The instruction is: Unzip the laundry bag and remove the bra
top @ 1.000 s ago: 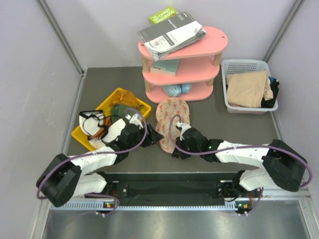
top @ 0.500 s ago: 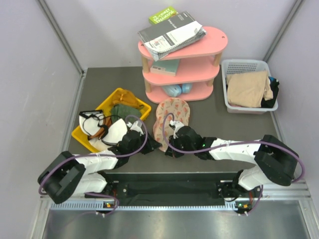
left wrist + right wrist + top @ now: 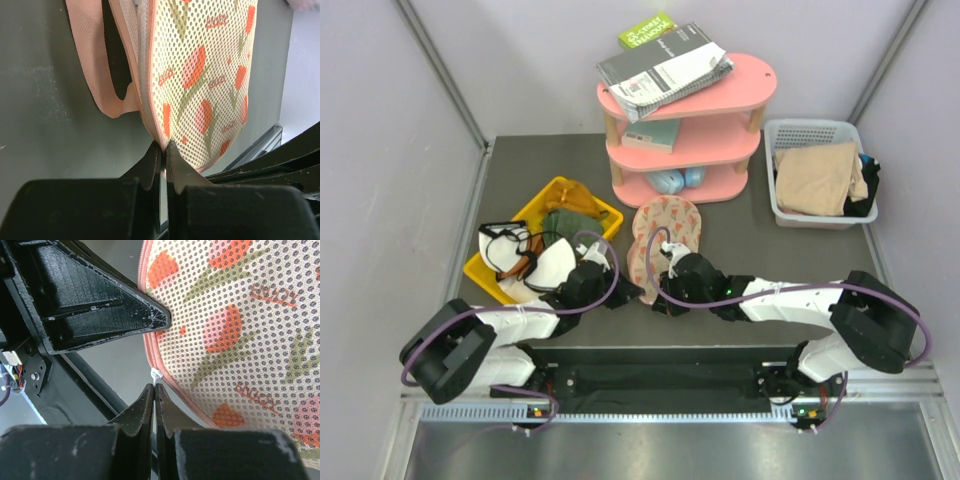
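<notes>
The laundry bag (image 3: pixel 666 224), a cream mesh pouch with a red-and-green print and pink trim, lies in front of the pink shelf. Its near end is lifted between both grippers. My left gripper (image 3: pixel 163 146) is shut on the bag's (image 3: pixel 200 85) seam edge, and the pink loop strap (image 3: pixel 85 55) hangs to the left. My right gripper (image 3: pixel 154 387) is shut on the small white zipper pull (image 3: pixel 155 374) at the bag's (image 3: pixel 250 315) pink zipper. In the top view the left gripper (image 3: pixel 632 291) and right gripper (image 3: pixel 655 300) sit close together. The bra is hidden.
A yellow bin (image 3: pixel 486 274) with cloths and cables stands at the left. The pink three-tier shelf (image 3: pixel 740 95), with booklets on top, is behind the bag. A white lattice basket (image 3: pixel 790 215) holding beige cloth is at the back right. The left gripper's black finger (image 3: pixel 100 310) fills the right wrist view's upper left.
The left gripper has closed on the bag's near edge. The right gripper moved left with the zipper pull, drawing the bag's near end toward the left gripper.
</notes>
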Robot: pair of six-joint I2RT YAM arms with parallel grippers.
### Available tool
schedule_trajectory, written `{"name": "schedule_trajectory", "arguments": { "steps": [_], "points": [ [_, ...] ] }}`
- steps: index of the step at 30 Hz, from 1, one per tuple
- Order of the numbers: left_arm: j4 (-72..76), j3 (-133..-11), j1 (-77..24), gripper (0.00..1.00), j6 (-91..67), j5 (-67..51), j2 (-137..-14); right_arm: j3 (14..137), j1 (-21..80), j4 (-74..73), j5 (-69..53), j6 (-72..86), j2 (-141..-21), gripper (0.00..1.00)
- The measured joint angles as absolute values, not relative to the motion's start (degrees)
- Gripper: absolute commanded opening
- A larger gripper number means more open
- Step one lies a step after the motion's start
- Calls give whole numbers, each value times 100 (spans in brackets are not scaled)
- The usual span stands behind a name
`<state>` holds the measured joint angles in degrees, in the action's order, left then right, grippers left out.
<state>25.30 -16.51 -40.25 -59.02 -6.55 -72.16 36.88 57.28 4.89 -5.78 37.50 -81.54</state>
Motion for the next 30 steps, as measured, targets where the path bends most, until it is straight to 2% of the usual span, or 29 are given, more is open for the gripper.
{"name": "schedule_trajectory", "arguments": {
  "steps": [30],
  "points": [
    [2185, -1675, -3562, 0, -5555, -639, -6943, 3179, 5424, -283, -51, 3599, -7091, 0]
  ]
}}
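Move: The right hand already pinches the zip pull; the slider is just off its fingertips, about 1 cm forward, 1 cm left and 1 cm down. The laundry bag's middle lies some 15 cm ahead, 2 cm right and 3 cm below, with the shelf's bottom board about 31 cm ahead and 7 cm right at hand height. From the left hand, which grips the bag's edge, the slider is roughly 4 cm right and 1 cm back; the yellow bin is about 12 cm ahead and 27 cm left. Still pinching the zip pull, the right hand draws it to the right along the bag's near edge for about 5 cm, away from the left fingers, and turns slightly clockwise. The left fingers keep their hold on the bag's edge and shift left and forward, roughly 3 cm in all, so the two hands spread apart; both stop before the end. ##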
